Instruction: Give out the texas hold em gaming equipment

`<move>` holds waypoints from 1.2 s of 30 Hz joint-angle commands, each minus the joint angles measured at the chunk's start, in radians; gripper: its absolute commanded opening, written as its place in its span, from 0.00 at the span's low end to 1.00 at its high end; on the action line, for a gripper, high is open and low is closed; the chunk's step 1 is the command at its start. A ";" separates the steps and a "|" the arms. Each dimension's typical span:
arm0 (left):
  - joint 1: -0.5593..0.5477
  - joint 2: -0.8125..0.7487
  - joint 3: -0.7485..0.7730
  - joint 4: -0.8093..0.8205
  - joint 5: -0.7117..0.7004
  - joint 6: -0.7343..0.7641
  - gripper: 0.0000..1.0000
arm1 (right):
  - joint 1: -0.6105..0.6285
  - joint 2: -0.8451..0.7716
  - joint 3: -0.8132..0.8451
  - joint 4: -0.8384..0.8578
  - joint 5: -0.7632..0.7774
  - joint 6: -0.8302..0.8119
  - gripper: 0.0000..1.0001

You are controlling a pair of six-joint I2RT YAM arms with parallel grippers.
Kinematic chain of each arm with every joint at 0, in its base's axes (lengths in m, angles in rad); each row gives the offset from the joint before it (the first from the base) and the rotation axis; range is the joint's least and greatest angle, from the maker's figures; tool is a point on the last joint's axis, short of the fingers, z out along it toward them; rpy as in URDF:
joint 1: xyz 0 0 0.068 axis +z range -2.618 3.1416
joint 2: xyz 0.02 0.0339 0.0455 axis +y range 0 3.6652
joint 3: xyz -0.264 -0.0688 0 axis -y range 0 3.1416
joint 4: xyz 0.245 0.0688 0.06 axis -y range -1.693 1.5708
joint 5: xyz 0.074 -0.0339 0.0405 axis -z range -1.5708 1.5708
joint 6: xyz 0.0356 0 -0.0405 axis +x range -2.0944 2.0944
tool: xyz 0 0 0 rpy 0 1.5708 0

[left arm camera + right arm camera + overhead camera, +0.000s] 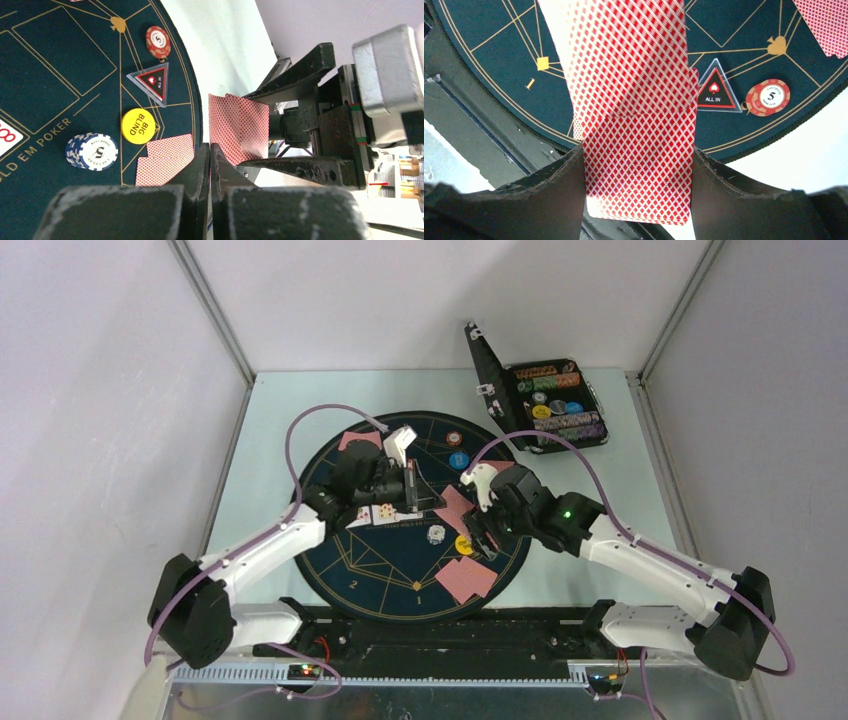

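Observation:
My right gripper [639, 152] is shut on a deck of red-backed playing cards [639, 185] above the mat's right half. The deck's top card [624, 60] is slid partly off it toward the left arm. My left gripper [210, 147] is shut with a thin card edge pinched between its jaws, right beside the deck [240, 125]. On the mat lie a yellow Big Blind disc [138, 126], a blue-white chip stack [92, 151], a triangular All In marker [152, 82], a red chip [158, 42] and two face-down cards [165, 160].
The round dark-blue mat [380, 570] fills the table's middle. Face-up cards [375, 512] lie under the left wrist, and more face-down cards [465, 580] lie at the mat's near edge. The open black case [550, 405] with chips stands at the back right.

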 commanded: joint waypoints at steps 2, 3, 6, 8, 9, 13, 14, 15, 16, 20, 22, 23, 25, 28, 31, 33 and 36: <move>0.009 -0.082 -0.023 0.005 0.009 0.023 0.00 | 0.003 -0.023 0.043 0.028 0.061 0.018 0.00; 0.010 -0.099 -0.025 0.001 0.010 0.026 0.00 | 0.002 -0.019 0.043 0.027 0.064 0.023 0.00; 0.015 -0.136 -0.015 -0.044 -0.022 0.083 0.00 | -0.004 -0.016 0.043 0.024 0.123 0.033 0.00; 0.017 -0.165 0.010 -0.142 -0.045 0.162 0.00 | -0.010 -0.018 0.043 0.022 0.135 0.038 0.00; 0.018 -0.187 0.027 -0.160 -0.051 0.187 0.00 | -0.012 -0.019 0.043 0.021 0.136 0.039 0.00; 0.020 -0.243 0.065 -0.198 -0.041 0.331 0.00 | -0.017 -0.021 0.043 0.020 0.143 0.041 0.00; 0.020 -0.252 0.075 -0.204 -0.032 0.408 0.00 | -0.018 -0.023 0.043 0.019 0.145 0.041 0.00; 0.023 -0.254 0.078 -0.205 -0.014 0.455 0.00 | -0.019 -0.024 0.043 0.019 0.147 0.041 0.00; 0.027 -0.250 0.085 -0.200 -0.016 0.539 0.00 | -0.019 -0.028 0.042 0.018 0.148 0.042 0.00; 0.133 -0.124 0.141 -0.182 0.119 0.703 0.00 | -0.022 -0.039 0.038 0.015 0.151 0.041 0.00; 0.205 0.006 0.233 -0.260 0.276 0.772 0.00 | -0.025 -0.042 0.036 0.014 0.152 0.045 0.00; 0.241 0.061 0.273 -0.382 0.380 0.861 0.00 | -0.027 -0.042 0.036 0.015 0.151 0.047 0.00; 0.268 0.293 0.437 -0.660 0.494 1.077 0.00 | -0.029 -0.041 0.035 0.015 0.150 0.046 0.00; 0.275 0.504 0.714 -0.925 0.534 1.258 0.00 | -0.032 -0.039 0.035 0.015 0.149 0.044 0.00; 0.275 0.712 0.875 -1.142 0.563 1.386 0.00 | -0.037 -0.041 0.034 0.009 0.149 0.042 0.00; 0.275 0.812 1.024 -1.254 0.573 1.442 0.00 | -0.040 -0.045 0.026 0.009 0.151 0.042 0.00; 0.273 0.928 1.096 -1.328 0.549 1.462 0.00 | -0.050 -0.047 0.016 0.020 0.140 0.041 0.00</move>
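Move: I already have the drawn card pinched in my left fingers, with its near end still overlapping the deck in my right hand. The empty spot at the right end of the face-up row lies about 9 cm ahead of my left hand and 18 below; the third face-up card is 8 cm ahead, 7 left. The blue chip stack sits almost straight beneath, the yellow big blind 2 cm back and 6 right. From my right hand the spot is some 14 cm ahead, 10 left and 15 below. Keeping the card pinched, I lift my left hand about 6 cm and ease it left, slightly back, away from the deck; then I swing it some 12 cm forward and bring it down over 11 cm towards the open end of the row, the wrist turning roughly 40 degrees clockwise. My right hand keeps the deck and shifts about 3 cm forward and right. ##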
